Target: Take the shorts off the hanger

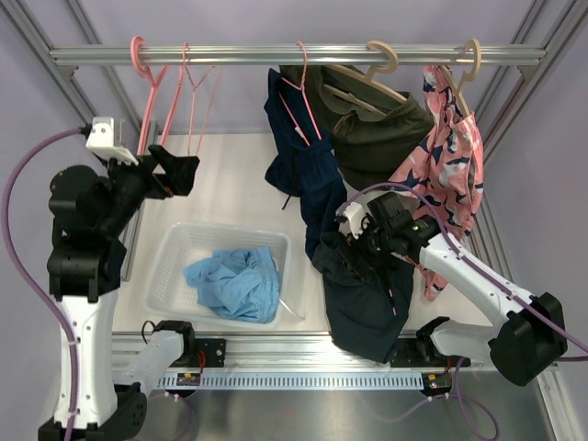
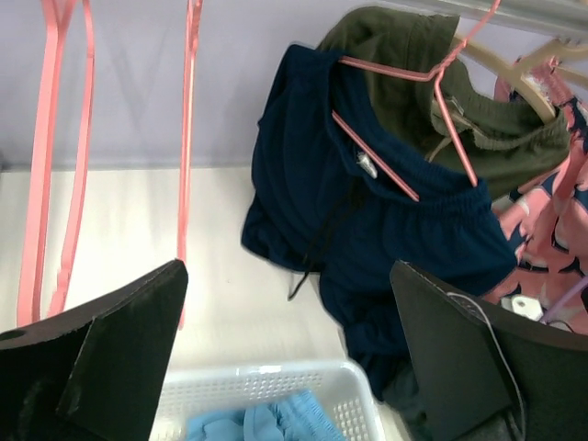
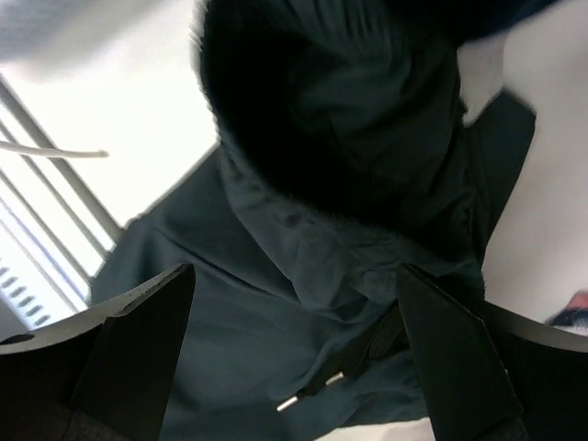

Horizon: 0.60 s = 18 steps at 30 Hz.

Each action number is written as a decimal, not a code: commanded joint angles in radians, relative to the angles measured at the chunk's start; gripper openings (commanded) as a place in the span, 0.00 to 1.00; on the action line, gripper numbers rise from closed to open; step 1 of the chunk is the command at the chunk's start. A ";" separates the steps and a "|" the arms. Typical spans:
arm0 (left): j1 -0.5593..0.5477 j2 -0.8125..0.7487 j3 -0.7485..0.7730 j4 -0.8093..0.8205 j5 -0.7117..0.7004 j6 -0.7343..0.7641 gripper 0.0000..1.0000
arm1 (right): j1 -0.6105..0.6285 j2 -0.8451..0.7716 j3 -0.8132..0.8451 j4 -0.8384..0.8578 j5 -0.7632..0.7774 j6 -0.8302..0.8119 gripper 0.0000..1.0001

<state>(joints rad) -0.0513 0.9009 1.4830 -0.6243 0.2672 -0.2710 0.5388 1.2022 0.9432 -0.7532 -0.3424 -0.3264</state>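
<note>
The deep navy shorts point(image 1: 299, 156) hang on a pink hanger point(image 1: 303, 87) at the middle of the rail, and show in the left wrist view point(image 2: 386, 211). The dark slate-navy shorts point(image 1: 367, 294) lie crumpled on the table at the front. My right gripper point(image 1: 342, 241) is open just above them, with the slate fabric point(image 3: 257, 312) and its drawstring tips point(image 3: 312, 395) between the fingers. The sky-blue shorts point(image 1: 234, 280) lie in the white basket point(image 1: 175, 248). My left gripper point(image 1: 188, 173) is open and empty, left of the hanging navy shorts point(image 2: 287, 276).
Olive-green shorts point(image 1: 377, 129) and a pink patterned pair point(image 1: 450, 165) hang on wooden hangers at the right of the rail point(image 1: 239, 55). Empty pink hangers point(image 1: 152, 92) hang at the left. Frame posts stand at both sides.
</note>
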 commanded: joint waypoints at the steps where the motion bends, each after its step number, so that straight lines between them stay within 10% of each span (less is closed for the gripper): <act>1: 0.005 -0.114 -0.065 -0.020 -0.029 0.012 0.99 | 0.029 -0.023 -0.044 0.123 0.203 0.056 1.00; 18: 0.005 -0.392 -0.254 -0.048 -0.023 -0.068 0.99 | 0.041 0.227 -0.104 0.166 0.025 -0.166 0.95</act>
<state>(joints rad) -0.0513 0.5266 1.2343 -0.6941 0.2356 -0.3191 0.5678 1.4174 0.7982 -0.5583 -0.2108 -0.4114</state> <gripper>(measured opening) 0.987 0.960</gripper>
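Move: The dark shorts lie crumpled on the table; their bunched waistband is almost straight under the right hand, some 9 cm down and 1 cm to its right. The basket holding the blue shorts sits about 28 cm left of that hand, 5 cm back and 10 cm lower; the navy shorts hang roughly 15 cm ahead, 6 cm left and 17 cm above. From the left hand the waistband is about 32 cm right, 5 cm back and 42 cm below. The right hand's open fingers come down onto the dark shorts and push in at the bunched waistband, one finger disappearing behind the cloth. The hand sinks about 9 cm, nearly straight, and the fingers tip some 10 degrees steeper towards the table, still wide open. The empty left hand, open too, backs away from the hangers about 8 cm and sinks 4 cm, easing to a stop. ##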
